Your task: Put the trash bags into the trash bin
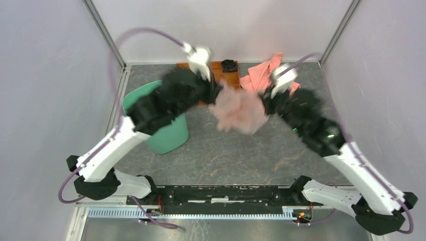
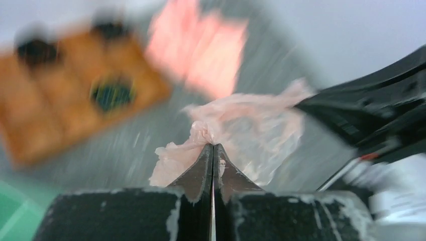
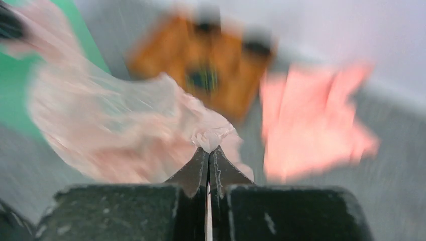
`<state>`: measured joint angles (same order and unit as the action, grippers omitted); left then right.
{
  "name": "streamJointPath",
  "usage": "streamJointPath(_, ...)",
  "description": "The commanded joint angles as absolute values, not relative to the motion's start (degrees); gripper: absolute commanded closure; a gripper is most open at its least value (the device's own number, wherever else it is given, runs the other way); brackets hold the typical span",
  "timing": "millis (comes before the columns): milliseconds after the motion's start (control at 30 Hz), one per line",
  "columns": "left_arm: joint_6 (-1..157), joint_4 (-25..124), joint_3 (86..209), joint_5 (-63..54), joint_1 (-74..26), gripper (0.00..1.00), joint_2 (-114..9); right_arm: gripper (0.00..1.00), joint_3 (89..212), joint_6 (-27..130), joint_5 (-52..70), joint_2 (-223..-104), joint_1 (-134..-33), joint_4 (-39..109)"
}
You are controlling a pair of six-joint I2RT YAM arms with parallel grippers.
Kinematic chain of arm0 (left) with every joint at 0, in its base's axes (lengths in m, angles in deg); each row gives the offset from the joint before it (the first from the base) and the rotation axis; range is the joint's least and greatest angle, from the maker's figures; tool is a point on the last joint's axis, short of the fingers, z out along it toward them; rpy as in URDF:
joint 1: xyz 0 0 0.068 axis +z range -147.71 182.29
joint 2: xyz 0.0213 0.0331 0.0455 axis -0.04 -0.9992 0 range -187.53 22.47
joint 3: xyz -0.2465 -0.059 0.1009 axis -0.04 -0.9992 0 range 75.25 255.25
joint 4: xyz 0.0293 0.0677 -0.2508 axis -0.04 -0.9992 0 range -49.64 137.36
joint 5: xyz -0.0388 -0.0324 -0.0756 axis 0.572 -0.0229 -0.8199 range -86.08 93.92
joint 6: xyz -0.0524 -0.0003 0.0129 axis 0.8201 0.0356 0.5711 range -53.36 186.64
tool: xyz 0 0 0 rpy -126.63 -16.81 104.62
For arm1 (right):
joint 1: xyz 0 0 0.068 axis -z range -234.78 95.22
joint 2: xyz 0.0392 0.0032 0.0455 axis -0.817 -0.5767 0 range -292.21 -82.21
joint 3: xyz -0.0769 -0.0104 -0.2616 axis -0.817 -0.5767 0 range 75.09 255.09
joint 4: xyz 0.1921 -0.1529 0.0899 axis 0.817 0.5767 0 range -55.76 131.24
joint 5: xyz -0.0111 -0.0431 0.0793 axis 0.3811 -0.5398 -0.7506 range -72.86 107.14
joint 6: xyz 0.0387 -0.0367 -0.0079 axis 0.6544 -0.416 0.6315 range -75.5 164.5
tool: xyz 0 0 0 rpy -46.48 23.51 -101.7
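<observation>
A thin, translucent pale pink trash bag (image 1: pixel 239 109) hangs stretched between my two grippers above the middle of the table. My left gripper (image 1: pixel 217 94) is shut on its left edge; in the left wrist view the film (image 2: pixel 236 133) bunches at the tips of the left gripper (image 2: pixel 213 146). My right gripper (image 1: pixel 263 100) is shut on the right edge, and the bag (image 3: pixel 115 130) spreads leftward from the right gripper (image 3: pixel 209 149). The mint-green trash bin (image 1: pixel 166 134) stands at the left, partly under my left arm. All views are motion-blurred.
An orange compartmented tray (image 1: pixel 224 69) lies at the back wall, with a salmon-pink cloth towel (image 1: pixel 261 74) beside it on the right. Enclosure walls and metal posts border the grey tabletop (image 1: pixel 226 155).
</observation>
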<state>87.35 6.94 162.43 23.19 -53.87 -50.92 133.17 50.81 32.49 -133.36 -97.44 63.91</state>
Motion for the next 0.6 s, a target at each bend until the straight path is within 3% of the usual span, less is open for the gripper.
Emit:
streamJointPath(0, 77.5, 11.1, 193.3, 14.1, -53.7, 0.98, -52.5, 0.99, 164.1, 42.3, 28.5, -133.9, -97.5, 58.5)
streamJointPath(100, 78.5, 17.7, 187.1, 16.7, -53.7, 0.98, -47.7, 1.00, 157.3, 42.9, 29.7, -127.4, -97.6, 51.0)
streamJointPath(200, 82.7, 21.0, 168.5, 26.1, -53.6, 0.98, -42.3, 1.00, 140.1, 46.2, 37.9, -121.3, -97.6, 48.7)
streamJointPath(400, 95.6, 16.2, 140.0, 27.4, -53.5, 0.98, -38.7, 1.00, 106.7, 54.0, 46.5, -115.3, -97.6, 60.3)
streamJointPath(500, 96.3, 21.5, 136.2, 22.2, -53.3, 0.98, -32.4, 1.00, 111.3, 56.5, 39.6, -112.0, -98.3, 58.7)
streamJointPath(567, 92.4, 20.1, 146.4, 20.0, -53.2, 0.98, -33.6, 0.99, 118.6, 56.0, 33.5, -113.1, -98.3, 53.7)
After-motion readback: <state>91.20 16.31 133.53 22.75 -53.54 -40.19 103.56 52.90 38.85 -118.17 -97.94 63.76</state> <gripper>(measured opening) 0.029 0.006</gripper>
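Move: Between the two hands hangs the trash bag, a corner pinched in each; its middle is about 8 cm to the right of the left hand, 2 cm back and 7 cm lower. The bin stands roughly 24 cm left of that hand, 10 cm farther out and 21 cm lower; the wooden tray is 34 cm ahead, 4 cm left. From the right hand the bag is 9 cm left, 2 cm back and slightly below, the pink cloth 33 cm ahead and 9 cm right. Flapping the trash bag between them, both arms whip up together about 27 cm, drawing back some 5 cm on the left and 7 cm on the right while the fingers tip upward, then snap down about 40 cm, ending well below where they began as the wrists tip down again. Both grippers stay shut on their corners. ##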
